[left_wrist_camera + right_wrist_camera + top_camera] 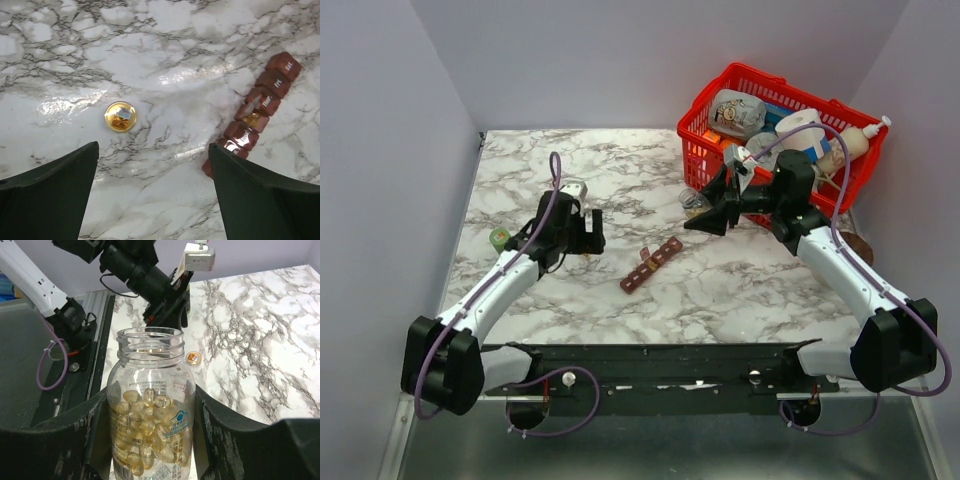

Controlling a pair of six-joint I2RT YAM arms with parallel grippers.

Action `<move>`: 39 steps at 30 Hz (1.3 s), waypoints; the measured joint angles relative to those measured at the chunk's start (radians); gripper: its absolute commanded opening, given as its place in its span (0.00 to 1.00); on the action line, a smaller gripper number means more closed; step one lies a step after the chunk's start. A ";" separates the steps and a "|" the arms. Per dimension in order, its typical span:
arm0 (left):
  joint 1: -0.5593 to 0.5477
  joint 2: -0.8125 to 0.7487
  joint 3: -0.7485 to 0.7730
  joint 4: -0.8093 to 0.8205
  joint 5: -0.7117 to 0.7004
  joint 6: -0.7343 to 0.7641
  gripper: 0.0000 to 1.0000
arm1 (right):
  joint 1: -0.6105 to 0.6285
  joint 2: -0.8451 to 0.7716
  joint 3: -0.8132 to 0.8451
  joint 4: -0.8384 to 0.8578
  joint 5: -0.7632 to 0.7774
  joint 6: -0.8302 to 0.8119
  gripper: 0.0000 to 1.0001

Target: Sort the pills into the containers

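A round gold-coloured jar lid [120, 116] lies on the marble; it also shows in the right wrist view [193, 357]. My left gripper [153, 147] is open and empty just short of it [582, 238]. The dark red-brown compartment strip [652, 265] lies slanted mid-table. In the left wrist view the strip [262, 102] is at the right, with one compartment open and a pill [252, 119] inside. My right gripper [150, 392] is shut on an uncapped clear bottle [150, 420] that is about half full of pale yellow capsules, held near the basket [705, 212].
A red plastic basket [705, 150] full of bottles and packets stands at the back right. A greenish round cap [500, 238] lies left of my left arm. A dark brown object [857, 246] sits by the right wall.
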State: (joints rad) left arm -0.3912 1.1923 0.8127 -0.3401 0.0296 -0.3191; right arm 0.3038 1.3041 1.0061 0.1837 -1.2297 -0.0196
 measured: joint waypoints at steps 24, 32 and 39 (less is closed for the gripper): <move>0.096 0.441 0.119 -0.044 -0.029 -0.031 0.70 | 0.000 0.000 0.000 -0.010 0.000 -0.008 0.09; 0.045 0.496 0.180 -0.070 -0.096 -0.031 0.65 | 0.000 0.003 0.000 -0.010 0.000 -0.009 0.09; 0.008 0.504 0.186 -0.094 -0.175 -0.030 0.51 | 0.000 0.003 0.000 -0.010 0.000 -0.009 0.09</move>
State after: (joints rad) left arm -0.3836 1.6966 0.9989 -0.4343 -0.1452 -0.3489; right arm 0.3035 1.3071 1.0058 0.1734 -1.2297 -0.0284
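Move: The gold lid lies flat on the table about 3 cm ahead of the left hand, 2 cm to its left and 12 cm below. At table height, the brown pill organizer's middle is some 11 cm to that hand's right and 1 cm back; the green bottle stands about 19 cm to its left and 4 cm ahead. From the right hand, still holding the open capsule jar, the lid is roughly 21 cm left, 6 cm ahead and 28 cm below. Down about 11 cm and slightly forward-left, the left hand tips downward, narrowing its fingers around the gold lid. ##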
